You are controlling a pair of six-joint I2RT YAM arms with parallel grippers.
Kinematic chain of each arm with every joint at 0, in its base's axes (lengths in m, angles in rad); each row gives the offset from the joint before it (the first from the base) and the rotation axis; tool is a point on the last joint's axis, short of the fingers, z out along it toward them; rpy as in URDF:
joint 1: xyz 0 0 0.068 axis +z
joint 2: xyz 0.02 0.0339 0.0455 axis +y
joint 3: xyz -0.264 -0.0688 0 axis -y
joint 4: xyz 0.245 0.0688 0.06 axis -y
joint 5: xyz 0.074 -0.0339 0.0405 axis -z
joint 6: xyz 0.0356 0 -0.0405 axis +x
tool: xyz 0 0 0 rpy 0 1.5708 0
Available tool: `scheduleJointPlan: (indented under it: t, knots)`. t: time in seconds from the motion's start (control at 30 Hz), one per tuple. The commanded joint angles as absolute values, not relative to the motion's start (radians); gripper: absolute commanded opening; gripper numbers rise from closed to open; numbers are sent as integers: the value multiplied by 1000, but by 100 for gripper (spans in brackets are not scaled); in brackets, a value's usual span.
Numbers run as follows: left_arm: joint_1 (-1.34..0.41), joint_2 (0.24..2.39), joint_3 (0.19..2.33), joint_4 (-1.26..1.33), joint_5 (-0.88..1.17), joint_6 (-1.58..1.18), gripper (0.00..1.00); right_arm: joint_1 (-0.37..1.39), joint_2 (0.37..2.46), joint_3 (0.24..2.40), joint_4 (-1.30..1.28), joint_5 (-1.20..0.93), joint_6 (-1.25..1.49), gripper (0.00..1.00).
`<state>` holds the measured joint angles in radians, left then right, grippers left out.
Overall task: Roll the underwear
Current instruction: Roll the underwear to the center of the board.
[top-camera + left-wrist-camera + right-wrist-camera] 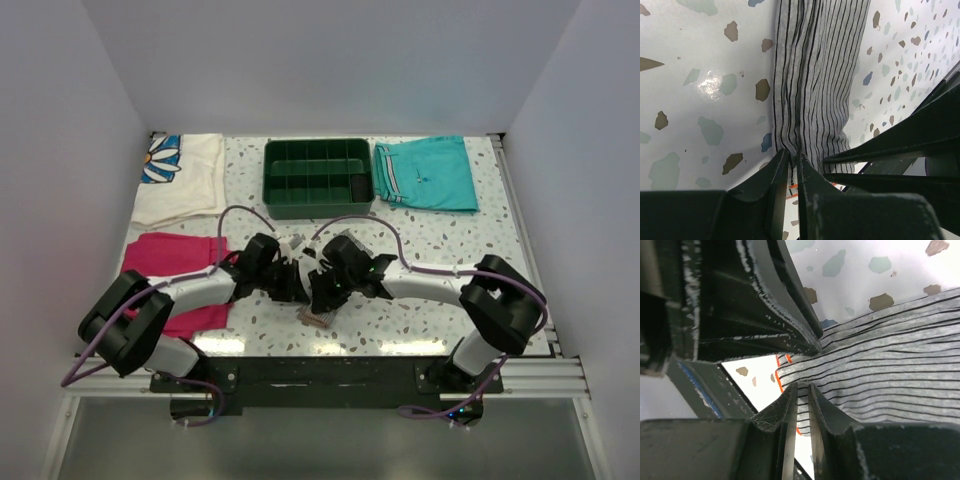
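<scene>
The underwear [815,85] is grey cloth with fine dark stripes and orange edge trim, bunched on the speckled table. In the left wrist view my left gripper [794,156] is shut on its near edge, cloth pinched between the tips. In the right wrist view the underwear [890,365] spreads to the right, and my right gripper [802,388] is slightly open at its trimmed edge. From above, both grippers meet at the table's middle front, the left gripper [297,283] touching the right gripper [318,290], with only a scrap of the underwear [316,319] showing beneath them.
A dark green divided tray [318,177] stands at the back centre. Teal shorts [425,172] lie to its right. A white floral cloth [180,175] is at the back left, and a magenta cloth [185,275] lies under the left arm.
</scene>
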<state>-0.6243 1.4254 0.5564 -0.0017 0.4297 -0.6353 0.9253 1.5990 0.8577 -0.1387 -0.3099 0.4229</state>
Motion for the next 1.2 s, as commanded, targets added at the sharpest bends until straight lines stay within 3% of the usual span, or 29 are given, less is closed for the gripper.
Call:
scheduleJointPlan:
  t: [0.0,0.5,0.67,0.83,0.97,1.17]
  knots:
    - [-630,1434,535,44,469,-643,17,943,1627,845,-88,-279,448,19]
    - [-678,1486,479,123,529,-698,14,959,1684,813,-83,-209,463,19]
    - [-680,1486,518,40,473,-657,14,962,1663,801,-83,-199,465,20]
    - [-678,1468,577,-67,376,-638,14,962,1577,801,-95,-157,450,27]
    - [-649,1450,644,-170,273,-632,17,962,1453,825,-187,-101,394,42]
    - [-563,1437,692,-213,271,-624,20,994,1411,870,-310,-100,285,47]
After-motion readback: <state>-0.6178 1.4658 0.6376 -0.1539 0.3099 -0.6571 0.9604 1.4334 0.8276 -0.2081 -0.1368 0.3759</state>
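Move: The underwear is a narrow strip slanting forward and to my right under both hands. Its middle is about 6 cm ahead, 5 cm right and 3 cm below my right hand, and some 4 cm ahead, 8 cm right and 2 cm below my left. The orange hem at its near end is roughly 3 cm back from my right hand. The green tray's middle is about 30 cm ahead of that hand; the red cloth lies some 30 cm left and 3 cm ahead of my left hand. I sink my right hand about 2 cm, its fingers still nearly shut, to press the near end of the underwear down. Then I open those fingers partway and lift off by nearly 5 cm, drifting a little to the right. My left hand, also nearly shut, first draws back and down some 2 cm at the folded edge, then slides forward and slightly left, staying low by the cloth. ##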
